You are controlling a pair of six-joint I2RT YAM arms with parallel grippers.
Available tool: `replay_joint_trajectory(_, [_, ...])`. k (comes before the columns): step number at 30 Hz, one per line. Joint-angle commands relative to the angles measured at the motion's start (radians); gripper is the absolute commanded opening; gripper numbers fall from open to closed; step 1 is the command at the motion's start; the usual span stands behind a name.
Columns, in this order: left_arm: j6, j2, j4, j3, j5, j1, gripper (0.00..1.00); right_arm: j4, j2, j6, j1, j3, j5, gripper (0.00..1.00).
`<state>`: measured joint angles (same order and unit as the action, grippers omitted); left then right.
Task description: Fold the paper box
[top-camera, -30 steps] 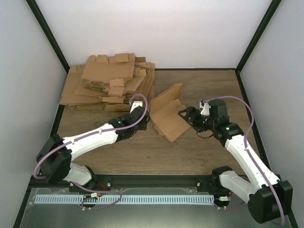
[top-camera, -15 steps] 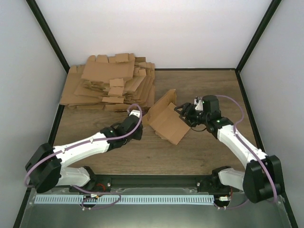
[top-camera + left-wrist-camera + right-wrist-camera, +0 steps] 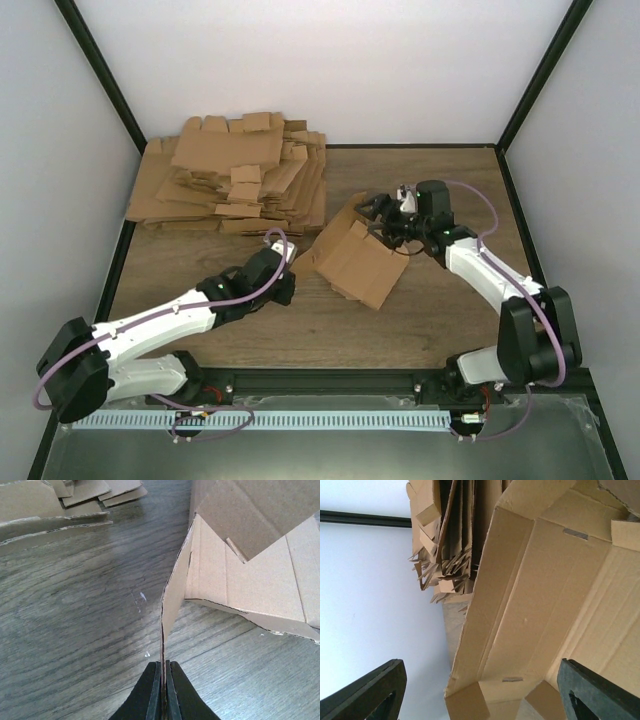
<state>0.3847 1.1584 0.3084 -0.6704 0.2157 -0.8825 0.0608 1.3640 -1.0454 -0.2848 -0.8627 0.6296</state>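
The paper box (image 3: 355, 262) is a brown, partly folded blank lying mid-table, with its flaps raised. My left gripper (image 3: 293, 268) is at its left side, shut on a thin upright flap edge (image 3: 172, 595); in the left wrist view the black fingers (image 3: 163, 666) pinch that edge well above the wood. My right gripper (image 3: 376, 218) hovers at the box's far right corner. Its jaws are open wide, and both fingers (image 3: 370, 695) are apart from the cardboard. The box's creased inner panels (image 3: 535, 595) fill the right wrist view.
A big pile of flat cardboard blanks (image 3: 235, 180) lies at the back left, close behind the box, and shows again as the pile (image 3: 445, 545) in the right wrist view. Black frame posts and white walls bound the wooden table (image 3: 440, 320).
My left gripper has drawn back toward the near left, pulling the box's flap with it. The right gripper stayed open and moved toward the far side of the box.
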Motion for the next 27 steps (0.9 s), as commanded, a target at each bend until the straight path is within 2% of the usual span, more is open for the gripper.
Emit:
replay_joint_trajectory(1, [-0.030, -0.014, -0.004, 0.013, -0.049, -0.004, 0.04, -0.029, 0.077, -0.006, -0.025, -0.085, 0.027, 0.86])
replay_joint_trajectory(6, [-0.037, -0.020, -0.008, 0.024, -0.068, -0.005, 0.04, -0.027, 0.162, 0.002, -0.052, -0.141, 0.034, 0.85])
replay_joint_trajectory(14, [-0.046, -0.004, -0.009, 0.026, -0.068, -0.005, 0.04, -0.041, 0.274, 0.028, -0.053, -0.211, 0.039, 0.70])
replay_joint_trajectory(21, [-0.053, 0.006, -0.010, 0.029, -0.071, -0.006, 0.04, -0.045, 0.339, 0.050, -0.053, -0.241, 0.052, 0.69])
replay_joint_trajectory(24, [-0.053, 0.006, -0.010, 0.035, -0.065, -0.005, 0.04, -0.050, 0.358, 0.073, -0.053, -0.250, 0.078, 0.62])
replay_joint_trajectory(27, [-0.048, 0.005, -0.009, 0.037, -0.060, -0.005, 0.04, -0.049, 0.361, 0.099, -0.054, -0.247, 0.095, 0.51])
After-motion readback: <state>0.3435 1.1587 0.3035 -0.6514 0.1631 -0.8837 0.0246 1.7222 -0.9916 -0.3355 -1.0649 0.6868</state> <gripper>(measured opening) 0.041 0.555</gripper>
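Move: The raised far-left wall of the paper box has its middle about 3 cm ahead of the right gripper, 7 cm to its left and 9 cm below. The box's near panel lies some 4 cm back of that gripper, straight below by about 13 cm, and the cardboard stack some 18 cm ahead, 27 cm left and 14 cm below. From the left gripper, the same wall is about 13 cm ahead, 9 cm right and 2 cm lower. Bring the right gripper down over the far end of the box's far-left wall, travelling about 5 cm down and nearly as far both forward and left, so that the wall comes between the open fingers. Start narrowing them from wide open to roughly half as you sink, turning the hand slightly counter-clockwise. Keep the left fingers shut on the cardboard flap, easing back barely a centimetre. ##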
